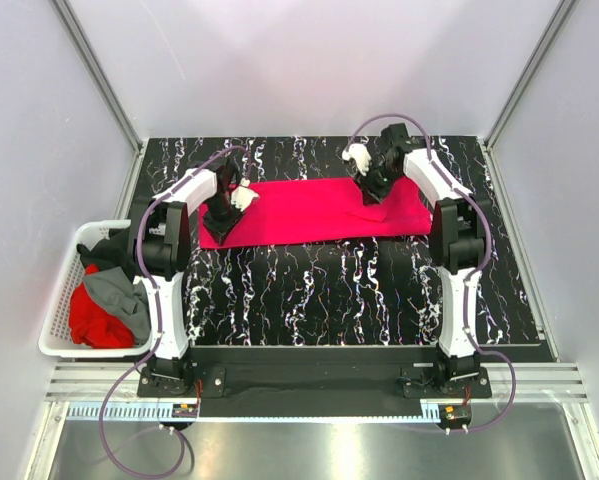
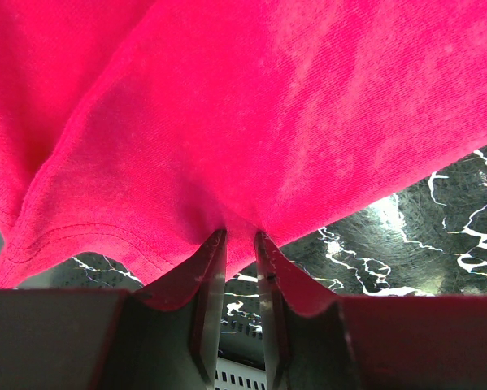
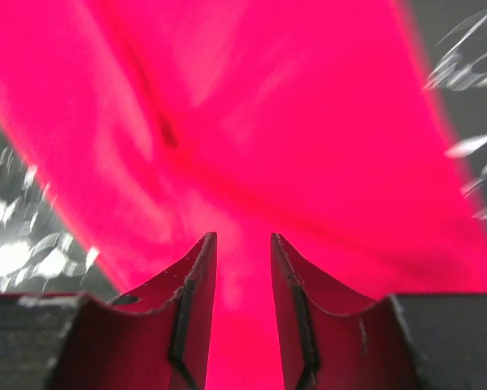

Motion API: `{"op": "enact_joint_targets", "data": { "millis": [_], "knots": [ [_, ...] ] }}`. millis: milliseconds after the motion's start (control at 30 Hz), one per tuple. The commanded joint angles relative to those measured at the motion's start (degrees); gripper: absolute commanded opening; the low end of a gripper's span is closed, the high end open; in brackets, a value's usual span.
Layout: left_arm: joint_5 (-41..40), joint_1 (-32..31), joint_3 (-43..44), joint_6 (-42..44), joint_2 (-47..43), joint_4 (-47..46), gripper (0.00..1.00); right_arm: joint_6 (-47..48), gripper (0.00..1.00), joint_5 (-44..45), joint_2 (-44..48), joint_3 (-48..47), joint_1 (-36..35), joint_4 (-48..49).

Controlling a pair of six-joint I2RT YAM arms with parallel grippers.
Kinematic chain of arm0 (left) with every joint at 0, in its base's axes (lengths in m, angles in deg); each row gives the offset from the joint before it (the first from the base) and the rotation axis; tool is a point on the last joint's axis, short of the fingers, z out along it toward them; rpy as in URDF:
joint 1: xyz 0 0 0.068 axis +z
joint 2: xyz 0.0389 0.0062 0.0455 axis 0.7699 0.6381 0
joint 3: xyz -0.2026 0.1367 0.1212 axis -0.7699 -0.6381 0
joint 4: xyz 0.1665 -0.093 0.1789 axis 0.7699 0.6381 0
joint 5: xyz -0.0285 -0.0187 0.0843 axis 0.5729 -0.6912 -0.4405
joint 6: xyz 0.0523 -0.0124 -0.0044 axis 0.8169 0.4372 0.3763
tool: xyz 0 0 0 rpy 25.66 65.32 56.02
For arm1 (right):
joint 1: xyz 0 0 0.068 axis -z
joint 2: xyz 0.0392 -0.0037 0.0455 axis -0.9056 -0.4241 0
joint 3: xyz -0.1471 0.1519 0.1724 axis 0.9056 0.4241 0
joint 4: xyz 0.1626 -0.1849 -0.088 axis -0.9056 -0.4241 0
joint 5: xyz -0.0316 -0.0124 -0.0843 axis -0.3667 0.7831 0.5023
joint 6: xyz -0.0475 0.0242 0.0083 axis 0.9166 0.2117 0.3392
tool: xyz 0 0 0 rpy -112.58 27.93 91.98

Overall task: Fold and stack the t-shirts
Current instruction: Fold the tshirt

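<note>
A crimson-pink t-shirt [image 1: 309, 210] lies folded into a long strip across the back of the black marbled table [image 1: 329, 290]. My left gripper [image 1: 222, 215] stands at the strip's left end. In the left wrist view its tips [image 2: 239, 236] stand apart at a fold of the pink cloth [image 2: 267, 106], which is raised off the table. My right gripper [image 1: 372, 195] is over the right part of the strip. Its jaws [image 3: 241, 237] stand apart, and nothing is clamped between them, with the pink cloth [image 3: 292, 122] just beyond. More t-shirts, red [image 1: 94, 320], grey [image 1: 124, 295] and black [image 1: 104, 250], are piled in the basket.
A white lattice basket [image 1: 54, 320] sits off the table's left edge beside the left arm's base. Pale walls close in the table at the back and on both sides. The arm bases stand at the near edge.
</note>
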Motion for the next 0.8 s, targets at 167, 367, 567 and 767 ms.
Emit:
{"op": "enact_joint_targets", "data": {
  "millis": [167, 367, 567, 767],
  "knots": [
    [0.36, 0.07, 1.59, -0.29, 0.79, -0.27, 0.27, 7.40, 0.36, 3.82, 15.64, 17.16, 0.21, -1.07],
    [0.36, 0.07, 1.94, -0.38, 0.88, -0.27, 0.27, 5.03, 0.36, 4.00, 15.29, 18.05, 0.21, 0.07],
    [0.09, 0.07, 1.24, -0.38, 0.36, -0.18, 0.28, 4.76, 0.35, 5.05, 12.57, 16.99, 0.30, 0.51],
    [0.09, 0.07, 0.88, -0.38, 0.18, -0.27, 0.28, 5.20, 0.35, 5.58, 11.07, 16.81, 0.65, 0.51]
  ]
}}
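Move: The near corner of the small folded flap on the t-shirt lies about 5 cm back, 2 cm right and 6 cm below the right hand. At the same depth, the shirt's near folded edge runs some 11 cm straight back, and the middle of its right end lies about 3 cm back and 16 cm right. From the left hand, the flap corner is roughly 46 cm to the right, 6 cm ahead and 1 cm below. The left fingertips keep resting on the shirt's near-left corner, without moving. The right hand, already clear of the cloth, sweeps quickly back about 7 cm and a little to the right, towards the flap corner and the near edge. It then all but stops above the cloth, easing slightly forward and about 1 cm down, fingers still apart and pointing down at a slant. ##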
